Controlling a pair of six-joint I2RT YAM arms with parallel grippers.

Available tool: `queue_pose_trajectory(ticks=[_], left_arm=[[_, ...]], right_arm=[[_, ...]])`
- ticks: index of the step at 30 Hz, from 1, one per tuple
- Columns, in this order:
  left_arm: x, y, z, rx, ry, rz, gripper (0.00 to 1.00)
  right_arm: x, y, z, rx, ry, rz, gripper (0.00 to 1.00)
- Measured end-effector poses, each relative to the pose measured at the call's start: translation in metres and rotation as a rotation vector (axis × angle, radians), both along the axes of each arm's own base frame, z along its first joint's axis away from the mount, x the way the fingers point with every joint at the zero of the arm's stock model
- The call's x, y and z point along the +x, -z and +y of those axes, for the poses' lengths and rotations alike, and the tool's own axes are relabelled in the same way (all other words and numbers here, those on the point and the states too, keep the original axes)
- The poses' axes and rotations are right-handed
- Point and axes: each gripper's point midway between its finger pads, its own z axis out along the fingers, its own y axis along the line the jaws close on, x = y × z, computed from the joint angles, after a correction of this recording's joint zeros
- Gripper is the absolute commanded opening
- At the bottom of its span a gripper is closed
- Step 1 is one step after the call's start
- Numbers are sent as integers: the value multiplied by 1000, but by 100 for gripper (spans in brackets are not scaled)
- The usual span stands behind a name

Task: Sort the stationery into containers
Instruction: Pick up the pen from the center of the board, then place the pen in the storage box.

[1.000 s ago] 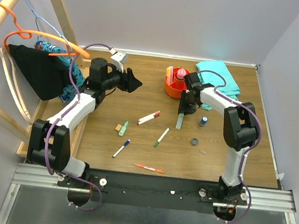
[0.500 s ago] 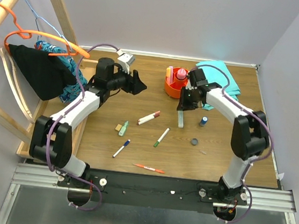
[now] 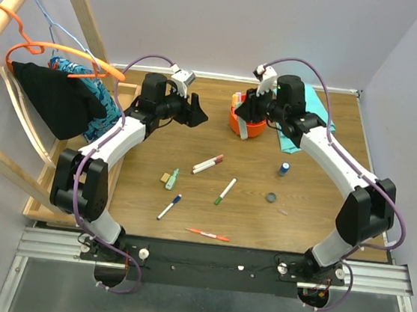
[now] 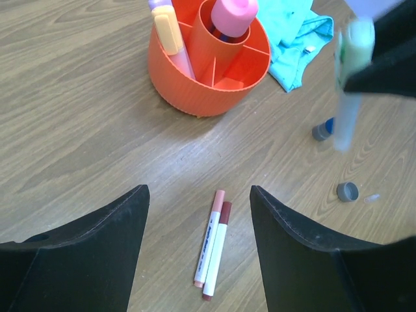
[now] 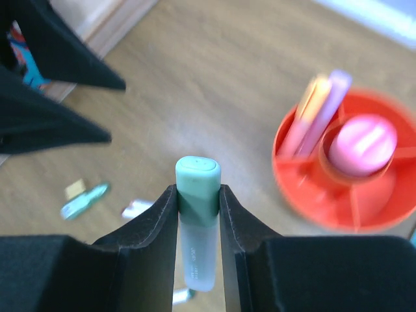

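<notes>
The round orange tub (image 3: 236, 123) stands at the back middle of the table, holding a pink glue bottle (image 4: 234, 13) in its central cup and two highlighters (image 4: 168, 29). My right gripper (image 5: 197, 188) is shut on the cap of a pale green highlighter (image 5: 197, 250), held in the air just beside the tub (image 5: 305, 195). My left gripper (image 4: 197, 195) hangs open and empty above two white markers (image 4: 214, 244). Loose on the table lie a blue-capped bottle (image 3: 285, 168), a dark disc (image 3: 271, 197), several pens (image 3: 225, 191), a small green highlighter (image 3: 172, 178) and a tan eraser (image 3: 165, 176).
A teal cloth (image 3: 312, 107) lies to the right of the tub at the back right. A wooden rack with hangers and dark cloth (image 3: 49, 96) fills the left side, beside a wooden tray (image 3: 129, 90). A red pen (image 3: 208, 234) lies near the front edge.
My right gripper has closed on the green highlighter, lifted it off the table and carried it back to the tub. The left gripper has moved right and farther back.
</notes>
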Motion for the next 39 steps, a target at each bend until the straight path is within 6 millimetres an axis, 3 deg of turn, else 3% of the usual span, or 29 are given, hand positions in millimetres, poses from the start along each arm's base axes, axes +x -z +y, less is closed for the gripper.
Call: queue_pose_trajectory(ticks=[5, 12, 16, 20, 26, 39], left_arm=[[-2, 3, -1, 13, 9, 5, 76], [-6, 8, 1, 28, 14, 25, 77], [-6, 9, 1, 29, 14, 29, 77], [-7, 10, 1, 29, 15, 30, 77], [-8, 13, 1, 30, 15, 37, 77], [-6, 25, 1, 38, 15, 66, 79]], right_arm=[[39, -17, 17, 14, -26, -183, 7], [85, 9, 31, 2, -7, -268, 6], [100, 26, 33, -19, 8, -299, 6], [114, 26, 33, -28, 31, -363, 6], [126, 30, 33, -37, 52, -410, 6], [128, 51, 26, -71, 80, -402, 6]])
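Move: The right hand already holds the green highlighter, bottom end hanging. The red container it goes for has its middle about 12 cm ahead, 6 cm to the right and 18 cm below. The upright peach and purple pens in its left part stand some 12 cm ahead and 1 cm right; the teal cloth lies around 14 cm ahead, 26 cm right. From the left hand the container is roughly 12 cm ahead, 16 cm right and 15 cm below. Still pinching the green highlighter near its cap, the right hand carries it forward about 13 cm and slightly left, over the container's left side, first rising a little, then sinking to end 5 cm lower. The fingers tip up about 25 degrees on the way, bringing the highlighter more upright. The open left hand sinks a couple of centimetres. ##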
